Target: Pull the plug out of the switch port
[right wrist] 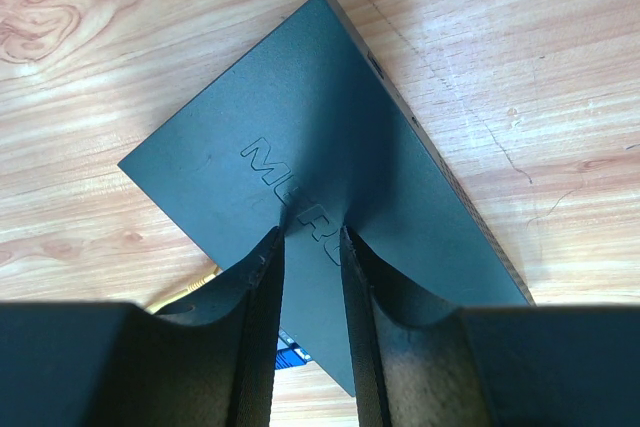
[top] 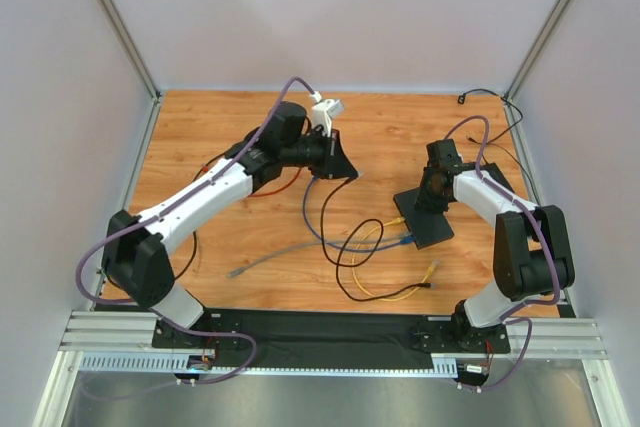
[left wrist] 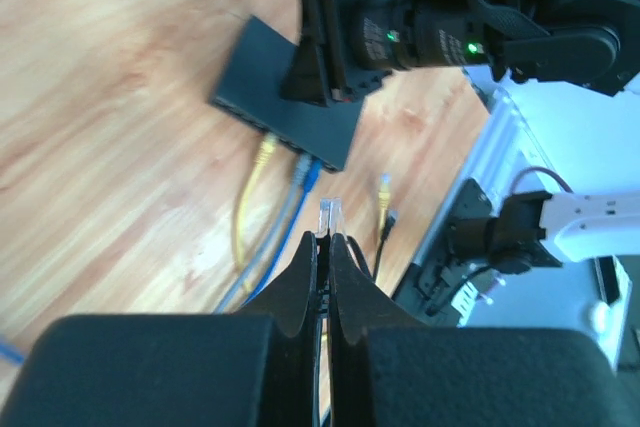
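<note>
My left gripper (left wrist: pixel 325 238) is shut on a clear plug (left wrist: pixel 329 215) whose tip sticks out past the fingertips. It hangs in the air, well apart from the flat black switch (left wrist: pixel 250 67). A yellow plug (left wrist: pixel 265 150) and a blue plug (left wrist: pixel 306 171) sit in ports on the switch's left edge. My right gripper (right wrist: pixel 310 233) stands slightly open, both fingertips resting on the switch's top face (right wrist: pixel 300 107), with nothing between them. From above, the left gripper (top: pixel 340 165) is left of the switch (top: pixel 435 230) and the right gripper (top: pixel 431 197) is over it.
Yellow (top: pixel 385 294), black (top: pixel 345 267), blue (top: pixel 335 239) and grey (top: pixel 265 261) cables lie looped on the wooden table between the arms. Loose yellow and black cable ends (left wrist: pixel 385 197) lie near the front edge. A thin black cord (top: pixel 482 94) runs along the back right. White walls surround the table.
</note>
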Controlling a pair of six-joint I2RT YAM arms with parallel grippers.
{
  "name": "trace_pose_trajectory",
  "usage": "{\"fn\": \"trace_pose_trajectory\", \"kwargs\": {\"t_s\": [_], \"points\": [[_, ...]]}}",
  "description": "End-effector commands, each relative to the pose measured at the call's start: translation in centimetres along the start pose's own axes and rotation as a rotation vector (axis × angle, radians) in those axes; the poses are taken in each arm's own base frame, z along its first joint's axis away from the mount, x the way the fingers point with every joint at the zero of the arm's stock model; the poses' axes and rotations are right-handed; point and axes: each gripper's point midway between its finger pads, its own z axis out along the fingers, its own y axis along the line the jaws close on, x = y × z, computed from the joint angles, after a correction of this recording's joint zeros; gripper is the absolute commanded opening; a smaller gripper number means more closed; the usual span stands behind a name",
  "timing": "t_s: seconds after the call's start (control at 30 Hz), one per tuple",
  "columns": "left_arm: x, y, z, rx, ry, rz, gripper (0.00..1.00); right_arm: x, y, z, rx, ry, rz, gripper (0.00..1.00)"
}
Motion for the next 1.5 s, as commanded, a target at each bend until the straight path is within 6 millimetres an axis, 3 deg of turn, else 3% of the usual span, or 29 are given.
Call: {"fn": "trace_pose_trajectory", "kwargs": {"t_s": [0.0,0.07,0.17,0.23,0.33,0.37,0.4,0.43,0.5,0.57,0.63,0.73,0.83,1.0,1.03,1.07,1.1,1.13,1.2,1.3,1.33,1.4,1.43,1.47], "points": [[-1.7,1.1,-4.0,-0.119,-0.058,0.041,0.00,3.0,-2.1,1.2,0.082,0.097,-0.018,0.31],[-3.6,1.7,-7.2,-0.195,-0.133,0.069,0.00,3.0,-2.1,1.1,0.083,0.095,-0.016,0.31],[-6.3,4.3,-11.4,-0.317,-0.233,0.089,0.00,3.0,-2.0,1.1,0.077,0.095,-0.017,0.31],[-7.0,5.3,-12.6,-0.323,-0.242,0.074,0.00,2.9,-1.9,1.2,0.075,0.096,-0.017,0.31],[-8.6,8.6,-14.3,-0.353,-0.277,0.041,0.00,2.9,-1.9,1.3,0.071,0.098,-0.014,0.31],[-8.8,10.2,-14.0,-0.360,-0.270,0.018,0.00,2.9,-1.9,1.3,0.071,0.098,-0.014,0.31],[-9.9,11.6,-15.2,-0.364,-0.295,-0.005,0.00,3.0,-1.8,1.2,0.071,0.100,-0.015,0.31],[-9.8,13.7,-14.7,-0.376,-0.275,-0.042,0.00,3.0,-1.9,1.2,0.072,0.100,-0.015,0.31],[-11.2,16.3,-15.6,-0.419,-0.291,-0.067,0.00,2.9,-1.8,1.1,0.070,0.097,-0.017,0.31],[-11.2,20.6,-15.9,-0.468,-0.273,-0.135,0.00,3.0,-1.8,1.1,0.071,0.100,-0.017,0.31],[-11.3,23.5,-16.5,-0.491,-0.283,-0.182,0.00,3.0,-1.9,1.1,0.071,0.102,-0.017,0.31],[-10.9,28.2,-15.7,-0.498,-0.286,-0.243,0.00,3.1,-1.8,1.0,0.068,0.103,-0.017,0.31],[-10.7,31.5,-15.5,-0.523,-0.290,-0.276,0.00,3.0,-1.9,1.0,0.068,0.102,-0.015,0.31],[-10.6,35.3,-15.3,-0.563,-0.254,-0.310,0.00,3.1,-1.7,1.1,0.065,0.105,-0.016,0.31],[-9.5,35.9,-14.8,-0.570,-0.216,-0.343,0.05,3.1,-1.8,1.1,0.067,0.105,-0.017,0.31],[-9.7,36.0,-15.0,-0.577,-0.212,-0.334,0.12,3.1,-1.8,1.1,0.067,0.104,-0.016,0.31],[-9.6,36.3,-15.5,-0.617,-0.211,-0.339,0.28,3.2,-1.9,1.1,0.067,0.107,-0.015,0.31],[-9.1,36.7,-15.6,-0.641,-0.206,-0.348,0.36,3.1,-1.8,1.1,0.066,0.106,-0.016,0.31],[-8.8,36.7,-16.8,-0.706,-0.211,-0.340,0.42,3.1,-1.7,1.1,0.063,0.108,-0.016,0.31],[-9.2,35.0,-18.5,-0.776,-0.220,-0.313,0.68,3.3,-1.7,1.3,0.062,0.110,-0.019,0.31],[-10.0,33.2,-19.2,-0.784,-0.235,-0.287,0.76,3.3,-1.7,1.3,0.063,0.111,-0.018,0.31],[-9.8,32.1,-20.2,-0.839,-0.237,-0.273,0.78,3.4,-1.7,1.5,0.065,0.115,-0.018,0.31],[-11.0,29.6,-20.8,-0.828,-0.275,-0.228,0.78,3.4,-1.7,1.6,0.067,0.117,-0.020,0.31],[-10.4,28.5,-19.9,-0.805,-0.259,-0.216,0.78,3.5,-1.8,1.7,0.068,0.121,-0.019,0.31]]}}
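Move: The left hand, some 25 cm above the table, holds one plug of the thin black cable. The middle of the red cable, where this is being taken, lies about 21 cm to its left, 13 cm farther out. The long black cable's plug is about 26 cm ahead and 11 cm left; the blue cable's loose end 12 cm ahead, 6 cm left; the switch 18 cm right, level ahead. From the right hand, the red cable lies about 42 cm left, 9 cm ahead. The left hand lets go of the black cable's plug at the far left, its shut fingers spreading wide while still well above the table. To get there it swings about 30 cm left and 25 cm forward, past the red cable, rising some 7 cm before sinking about 17, and turns roughly 45 degrees counter-clockwise; at the end it eases back slightly and lifts. ##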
